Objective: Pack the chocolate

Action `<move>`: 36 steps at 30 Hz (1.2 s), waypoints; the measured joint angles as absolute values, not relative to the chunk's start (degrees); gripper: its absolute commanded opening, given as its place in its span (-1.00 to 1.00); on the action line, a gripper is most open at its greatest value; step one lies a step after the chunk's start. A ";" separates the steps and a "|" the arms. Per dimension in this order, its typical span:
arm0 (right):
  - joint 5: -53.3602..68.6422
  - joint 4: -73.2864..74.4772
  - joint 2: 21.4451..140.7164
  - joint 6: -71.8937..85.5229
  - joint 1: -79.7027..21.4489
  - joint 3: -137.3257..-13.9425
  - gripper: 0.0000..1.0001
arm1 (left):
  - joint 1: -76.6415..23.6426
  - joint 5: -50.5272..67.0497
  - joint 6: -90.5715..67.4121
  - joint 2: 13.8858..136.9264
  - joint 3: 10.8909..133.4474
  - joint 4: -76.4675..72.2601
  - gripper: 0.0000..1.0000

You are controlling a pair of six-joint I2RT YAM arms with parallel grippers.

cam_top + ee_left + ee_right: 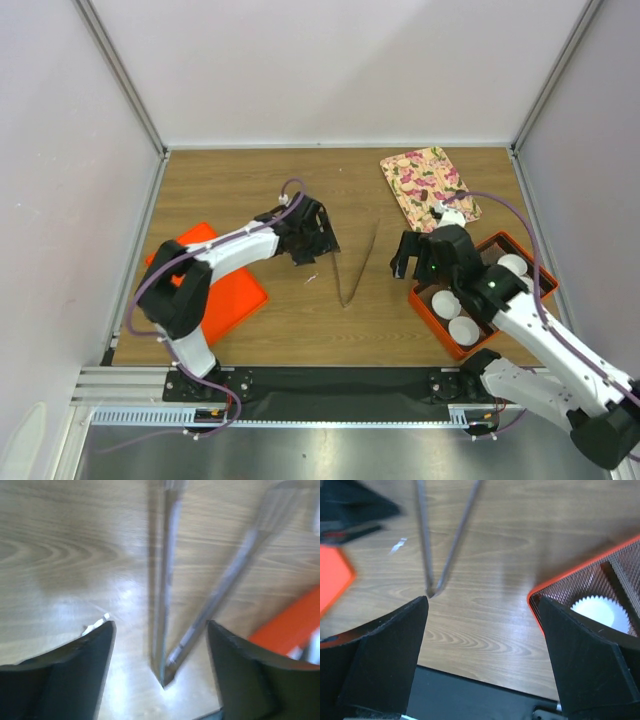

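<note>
Dark brown chocolate can be made out on the flower-patterned board. Metal tongs (355, 265) lie on the wooden table between my two grippers, hinge end toward me. My left gripper (315, 253) is open and empty just left of the tongs. In the left wrist view the tongs (167, 605) lie between its fingers (95, 650), blurred. My right gripper (410, 272) is open and empty, to the right of the tongs and at the left edge of the orange mesh tray (424, 304). In the right wrist view the tongs (427, 555) lie ahead to the left.
The orange tray (580, 570) holds white paper cups (463, 330), one showing in the right wrist view (597, 611). A flower-patterned board (425, 180) lies at the back right. An orange lid (225, 285) lies at the left. A small white scrap (310, 278) lies near the tongs.
</note>
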State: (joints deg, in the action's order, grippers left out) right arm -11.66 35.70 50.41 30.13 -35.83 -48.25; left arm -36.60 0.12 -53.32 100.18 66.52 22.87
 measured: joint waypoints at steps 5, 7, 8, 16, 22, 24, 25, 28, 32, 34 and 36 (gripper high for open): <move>-17.91 35.40 61.21 36.10 -39.70 -49.80 0.99 | -34.00 -0.47 -49.95 88.47 66.76 23.90 1.00; -19.51 35.00 65.23 38.06 -41.25 -50.96 0.99 | -31.68 -1.06 -48.23 82.98 66.65 24.12 0.99; -20.12 34.46 67.29 39.20 -41.85 -51.68 0.99 | -30.76 -1.32 -47.42 80.66 66.39 24.14 0.99; -20.82 26.92 83.18 44.58 -44.80 -57.47 0.99 | -25.96 -3.88 -39.99 58.59 55.24 23.94 0.99; -22.02 23.03 94.39 46.92 -48.25 -62.76 0.99 | -25.96 -6.66 -35.03 48.29 50.09 26.13 0.99; -22.94 22.06 96.66 47.83 -49.28 -62.89 0.99 | -25.96 -8.01 -33.80 44.80 48.53 26.35 1.00; -23.42 21.93 97.49 48.21 -49.63 -62.89 0.99 | -25.96 -8.73 -33.28 43.03 47.79 26.35 1.00; -24.93 21.76 99.11 48.95 -50.46 -62.89 0.99 | -25.96 -10.13 -32.03 39.35 45.93 26.37 1.00; -26.24 21.19 100.25 49.32 -50.50 -62.94 0.99 | -25.96 -10.46 -31.00 37.80 45.65 26.52 0.99; -26.55 20.82 100.66 49.34 -50.48 -62.92 0.99 | -25.96 -10.46 -30.89 37.82 45.65 26.63 1.00; -26.57 20.03 101.10 49.17 -50.46 -62.92 0.97 | -25.96 -10.46 -30.89 37.82 45.50 26.68 1.00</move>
State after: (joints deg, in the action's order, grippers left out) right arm -26.57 20.03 101.10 49.17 -50.46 -62.92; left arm -25.96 -10.46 -30.89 37.82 45.50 26.68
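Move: The open tongs lie with their middle about 11 cm to the right hand's left, 7 cm ahead and 17 cm below. The box of white cups sits some 18 cm to the right hand's right and 1 cm nearer the base; the small white scrap lies 20 cm left and 3 cm ahead of that hand. From the left hand, part-open just above one tong leg, the tongs' middle is 5 cm to the right, 1 cm back and 5 cm below. Left and down at once, about 13 cm each way, with some 6 cm forward, the right hand swings in over the tongs with its fingers wide open and tipping slightly more downward, and stops low, its fingers either side of the V near the hinge half. Meanwhile the left hand opens fully and clears out upward about 19 cm, then left and a little back, tilting up some 40 degrees. ##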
